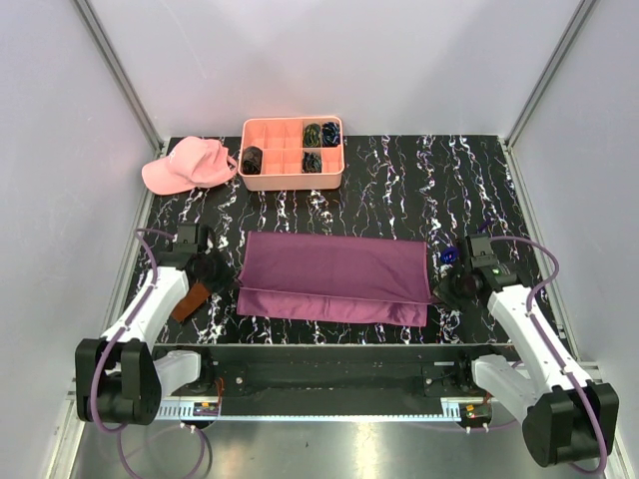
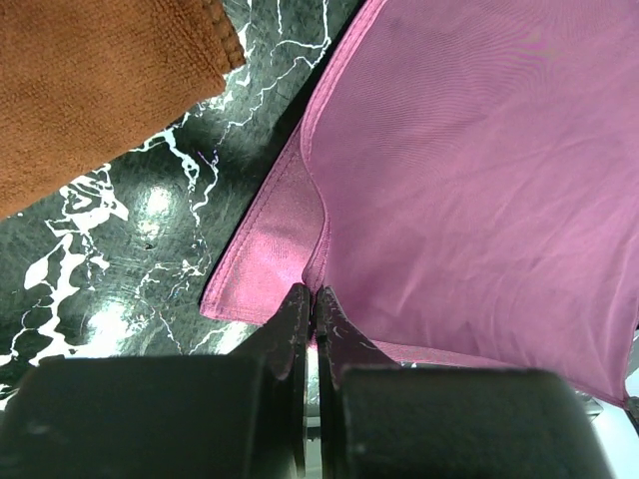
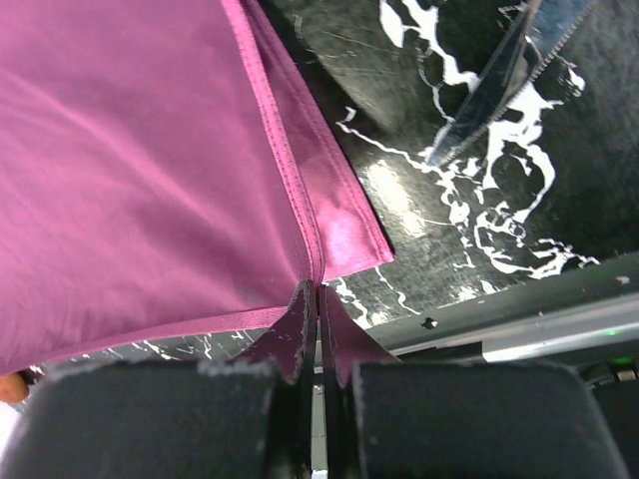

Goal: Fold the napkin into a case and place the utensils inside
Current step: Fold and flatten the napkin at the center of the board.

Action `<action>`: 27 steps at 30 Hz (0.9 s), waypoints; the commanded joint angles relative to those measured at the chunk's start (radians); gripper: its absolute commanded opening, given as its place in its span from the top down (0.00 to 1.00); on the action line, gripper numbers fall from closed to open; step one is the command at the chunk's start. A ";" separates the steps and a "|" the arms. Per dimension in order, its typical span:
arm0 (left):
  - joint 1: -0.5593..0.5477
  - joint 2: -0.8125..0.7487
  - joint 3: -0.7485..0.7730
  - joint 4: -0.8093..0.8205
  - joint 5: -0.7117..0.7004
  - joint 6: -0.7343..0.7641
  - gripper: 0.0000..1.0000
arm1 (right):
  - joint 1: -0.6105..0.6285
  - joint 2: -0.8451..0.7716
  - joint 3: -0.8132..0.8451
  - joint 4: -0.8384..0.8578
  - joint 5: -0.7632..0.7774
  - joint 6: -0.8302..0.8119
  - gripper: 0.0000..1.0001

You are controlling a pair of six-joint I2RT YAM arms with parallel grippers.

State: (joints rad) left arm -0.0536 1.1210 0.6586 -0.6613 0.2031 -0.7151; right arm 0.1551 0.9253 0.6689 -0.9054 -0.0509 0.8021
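Observation:
The magenta napkin (image 1: 334, 277) lies folded into a wide band across the middle of the black marbled table. At its left edge my left gripper (image 1: 228, 272) is shut on a raised fold of the cloth; the wrist view shows the napkin (image 2: 469, 170) pinched at the gripper (image 2: 313, 294) tips. My right gripper (image 1: 446, 289) is shut on the hem at the right edge, and its wrist view has the napkin (image 3: 140, 170) meeting the gripper (image 3: 318, 289) tips. One silvery, bluish utensil (image 3: 509, 70) lies on the table beyond the right corner, showing as a blue speck (image 1: 451, 256) from above.
A rust-brown cloth (image 1: 190, 299) lies just left of the napkin, under the left arm, and fills the top left of the cloth (image 2: 90, 90) wrist view. At the back stand a pink divided tray (image 1: 293, 185) with dark coiled bundles and a pink cap (image 1: 188, 165).

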 commanded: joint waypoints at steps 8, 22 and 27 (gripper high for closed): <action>-0.006 0.025 -0.036 0.002 -0.042 -0.015 1.00 | -0.003 0.044 -0.031 -0.013 0.031 0.068 1.00; -0.035 0.115 -0.077 0.086 -0.030 -0.040 1.00 | 0.000 0.145 -0.095 0.072 0.014 0.080 1.00; -0.045 0.117 -0.105 0.095 -0.037 -0.049 1.00 | 0.000 0.161 -0.111 0.097 0.002 0.082 1.00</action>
State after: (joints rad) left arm -0.0914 1.2369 0.5747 -0.6041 0.1936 -0.7467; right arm 0.1551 1.0798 0.5682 -0.8394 -0.0463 0.8692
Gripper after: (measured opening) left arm 0.016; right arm 0.010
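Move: Below and behind each hand lies the near corner of the napkin's lower layer, where the held upper edge is to go. For the left hand this corner is about 5 cm back, level sideways and 6 cm down; the brown cloth lies some 10 cm to its left and 2 cm ahead. For the right hand it is about 4 cm back, level sideways and 6 cm down, with the knife roughly 8 cm right and 3 cm ahead, and the blue thing 12 cm ahead, 4 cm right. Lowering the stretched upper edge between them, both shut grippers keep their pinch on its corners and sink about 5 cm, drawing back some 2 cm at the same time towards the near edge of the lower layer. Both wrists tip about 10 degrees forward and down as they go, the descent quickening after a slow start. ##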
